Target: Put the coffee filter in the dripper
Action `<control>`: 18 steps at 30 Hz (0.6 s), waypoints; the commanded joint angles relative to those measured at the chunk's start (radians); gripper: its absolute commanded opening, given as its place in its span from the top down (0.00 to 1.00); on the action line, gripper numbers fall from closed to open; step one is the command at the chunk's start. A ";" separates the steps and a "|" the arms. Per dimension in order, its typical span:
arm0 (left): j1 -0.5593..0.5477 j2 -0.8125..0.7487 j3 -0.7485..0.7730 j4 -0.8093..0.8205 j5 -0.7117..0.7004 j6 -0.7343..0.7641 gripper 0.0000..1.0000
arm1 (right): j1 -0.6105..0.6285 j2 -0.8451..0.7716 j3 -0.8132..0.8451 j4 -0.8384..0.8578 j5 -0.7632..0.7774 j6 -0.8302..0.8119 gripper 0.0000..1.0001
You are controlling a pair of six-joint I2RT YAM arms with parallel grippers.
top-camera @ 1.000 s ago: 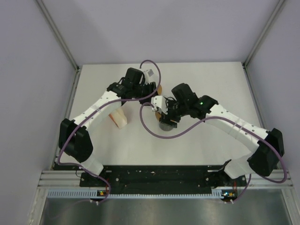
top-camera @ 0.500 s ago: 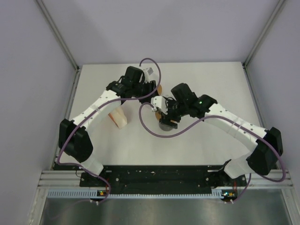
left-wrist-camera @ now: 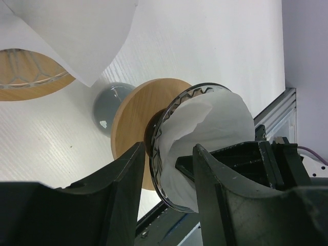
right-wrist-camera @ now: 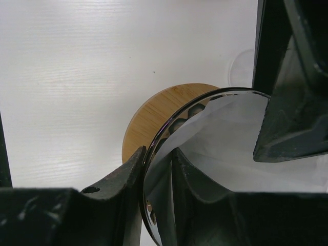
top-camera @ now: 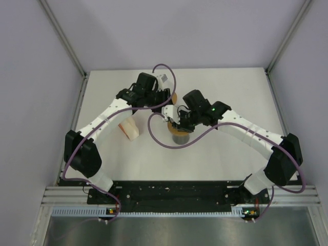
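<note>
The glass dripper [left-wrist-camera: 165, 120] with a wooden collar [right-wrist-camera: 154, 118] stands on a grey cup [left-wrist-camera: 108, 105] mid-table, under my right arm in the top view [top-camera: 180, 134]. The white coffee filter [left-wrist-camera: 220, 123] sits inside it, its paper crumpled against the glass [right-wrist-camera: 230, 138]. My right gripper [right-wrist-camera: 156, 154] [top-camera: 177, 122] is shut on the dripper's near rim, one finger outside the glass and the other inside, pressing the filter. My left gripper [left-wrist-camera: 169, 148] [top-camera: 165, 105] is open, and the far rim shows in the gap between its fingers.
A stack of white filters [top-camera: 129, 129] lies left of the dripper. A second wooden-collared glass piece [left-wrist-camera: 25, 74] sits behind it, partly covered by white paper [left-wrist-camera: 77, 31]. Both wrists crowd the dripper. An aluminium frame [top-camera: 77, 61] and grey walls enclose the table.
My right gripper has shifted a little down and left over the dripper, and its jaws have closed from wide open onto the rim and filter. The left arm has held still.
</note>
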 commanded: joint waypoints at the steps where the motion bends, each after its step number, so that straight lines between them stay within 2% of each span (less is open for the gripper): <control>1: 0.003 -0.018 -0.002 0.025 -0.003 0.005 0.53 | -0.003 -0.001 0.001 -0.028 -0.035 -0.019 0.82; 7: 0.002 -0.016 -0.032 0.033 0.006 0.001 0.58 | -0.003 -0.007 -0.030 -0.030 0.008 -0.035 0.83; 9: 0.002 -0.019 -0.041 0.039 0.009 -0.002 0.62 | -0.003 -0.020 -0.042 -0.030 0.017 -0.041 0.81; 13: 0.000 -0.019 -0.042 0.045 0.012 -0.004 0.72 | -0.003 -0.034 -0.048 -0.030 0.017 -0.041 0.65; 18: -0.008 -0.021 -0.040 0.048 0.014 -0.008 0.74 | -0.003 -0.053 -0.027 -0.030 -0.007 -0.033 0.48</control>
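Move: The left hand's open fingers straddle the far-left edge of the near dripper's rim, one inside the filter; the dripper's middle lies about 4 cm back, 3 cm right and 4 cm below. The other, already filled dripper is some 8 cm ahead and 3 cm left, and the filter holder about 18 cm left, level with the hand. From the right hand, pinching the near side, the dripper's middle is about 4 cm ahead and 1 cm left. Down about 1.5 cm, and very slightly back, goes the left hand over the rim while its half-open fingers close, pinching paper and dripper wall together. The right hand keeps its pinch on the near side at first, creeping forward, then opens to let go while easing back, some 1 cm down and slightly right, its fingers still straddling the rim. ##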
